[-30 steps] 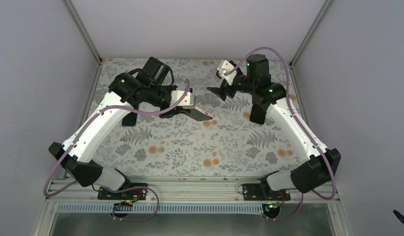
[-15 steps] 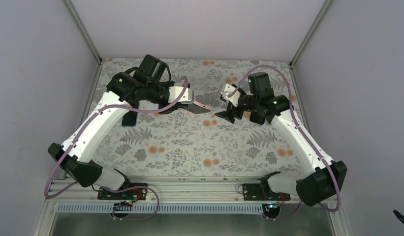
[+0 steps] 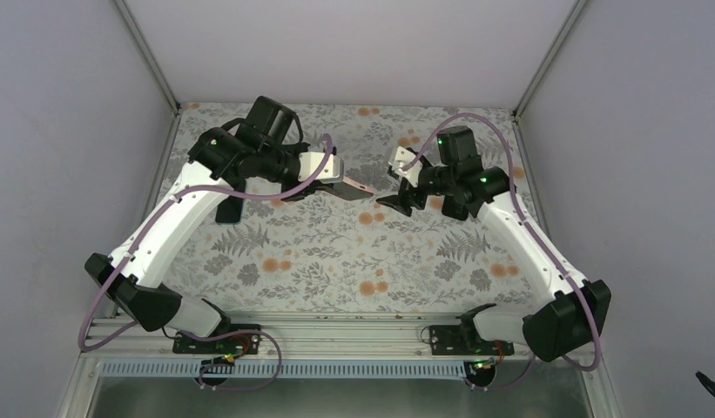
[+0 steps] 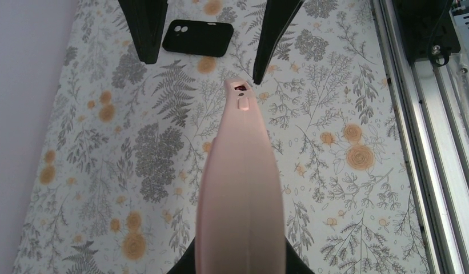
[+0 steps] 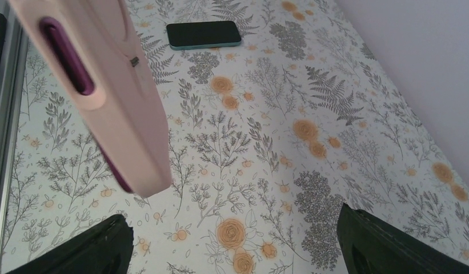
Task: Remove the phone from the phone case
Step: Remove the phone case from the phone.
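Note:
My left gripper (image 3: 336, 181) is shut on one end of the salmon-pink phone case (image 4: 240, 188), holding it edge-up above the table's middle. The phone (image 5: 115, 170) sits inside the case. Its dark face shows from above, and a dark purplish strip of it shows along the case's lower edge and through a side cutout. My right gripper (image 3: 393, 200) hangs open just right of the case's free end, a small gap away. In the right wrist view the case (image 5: 115, 97) is at upper left, outside the wide-open fingers (image 5: 100, 248).
A black phone with a teal rim (image 5: 203, 34) lies flat on the floral table (image 3: 336, 270) under the left arm. Another black slab with two lens holes (image 4: 197, 37) lies beyond the right gripper. Metal rails run along the near edge.
The right arm swung from the back of the table down and toward the near edge until its open gripper was beside the case's free end. The left gripper drew the case slightly back.

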`<state>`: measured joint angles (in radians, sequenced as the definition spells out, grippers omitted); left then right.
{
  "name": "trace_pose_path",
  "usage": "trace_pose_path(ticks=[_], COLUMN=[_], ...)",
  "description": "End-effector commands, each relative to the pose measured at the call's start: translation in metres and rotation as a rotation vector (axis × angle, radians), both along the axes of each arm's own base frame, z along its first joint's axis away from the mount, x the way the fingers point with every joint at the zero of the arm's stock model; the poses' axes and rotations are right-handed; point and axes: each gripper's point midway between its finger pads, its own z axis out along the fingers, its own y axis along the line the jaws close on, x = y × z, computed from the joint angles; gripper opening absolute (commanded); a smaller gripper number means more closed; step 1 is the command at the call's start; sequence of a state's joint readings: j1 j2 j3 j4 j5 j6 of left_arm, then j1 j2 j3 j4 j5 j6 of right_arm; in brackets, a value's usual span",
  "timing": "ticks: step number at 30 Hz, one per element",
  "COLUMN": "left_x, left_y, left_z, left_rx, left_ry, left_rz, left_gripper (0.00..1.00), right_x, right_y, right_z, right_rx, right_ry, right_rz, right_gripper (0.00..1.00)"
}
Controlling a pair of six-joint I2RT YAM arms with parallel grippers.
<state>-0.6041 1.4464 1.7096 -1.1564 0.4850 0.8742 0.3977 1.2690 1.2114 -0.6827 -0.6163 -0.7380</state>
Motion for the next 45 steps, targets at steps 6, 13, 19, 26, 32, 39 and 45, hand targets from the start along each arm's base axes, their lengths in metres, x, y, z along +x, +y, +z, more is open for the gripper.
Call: trace_pose_path(ticks=[6,13,19,26,32,39,45], left_x=[-0.002,-0.003,-0.005,-0.008,-0.022,-0.037,-0.036], left_y=[-0.01,-0.01,-0.011,-0.012,-0.015,-0.017,-0.024], left_z=[0.015,0.015,0.013,0.009,0.013,0.004,0.006], left_rx=[-0.074,-0.073,-0.078,-0.073,-0.102,-0.098,-0.14], left_ry=[-0.012,-0.017,-0.001,0.02,0.064,0.162,0.161], left_rz=[-0.042,-0.043,-0.054,-0.067,-0.124,-0.189,-0.204], left_gripper=[0.02,0.02,0.02,0.02,0.02,0.02,0.02], right_x=[0.011,0.017,0.02,0.031,0.052,0.074,0.057], right_y=[0.01,0.01,0.011,0.013,0.014,0.019,0.041], right_z=[0.013,0.019,0.025,0.036,0.055,0.082,0.094], right_rx=[0.054,0.06,0.066,0.088,0.139,0.18,0.248], right_ry=[-0.021,-0.046,-0.056,-0.071,-0.124,-0.186,-0.131], right_rz=[0.019,0.002,-0.005,-0.033,-0.107,-0.144,0.019], right_gripper=[0.91,0.91,0.91,0.91,0.91,0.91,0.92])
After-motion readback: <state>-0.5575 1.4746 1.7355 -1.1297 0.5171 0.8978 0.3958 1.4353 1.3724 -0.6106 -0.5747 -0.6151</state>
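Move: The free end of the pink phone case, with the phone still inside, is about 3 cm back and 4 cm left of the right hand, roughly at its height, just in front of the tip of its base-side finger. The left hand grips the other end, so the free end is some 13 cm to its right, 3 cm ahead and 8 cm below. On the table, the black case is about 22 cm right of the right hand, 10 cm ahead and 26 cm below. The free end of the case is caught by the tip of the right hand's base-side finger, which hooks inside the rim and pushes it forward, away from the phone. The right hand creeps forward, nearly pauses, then goes on faster, about 5 cm forward in all, rising and edging left 1.5 cm each, its fingers wide open throughout. The left hand keeps its grip and is carried forward some 2 cm. ##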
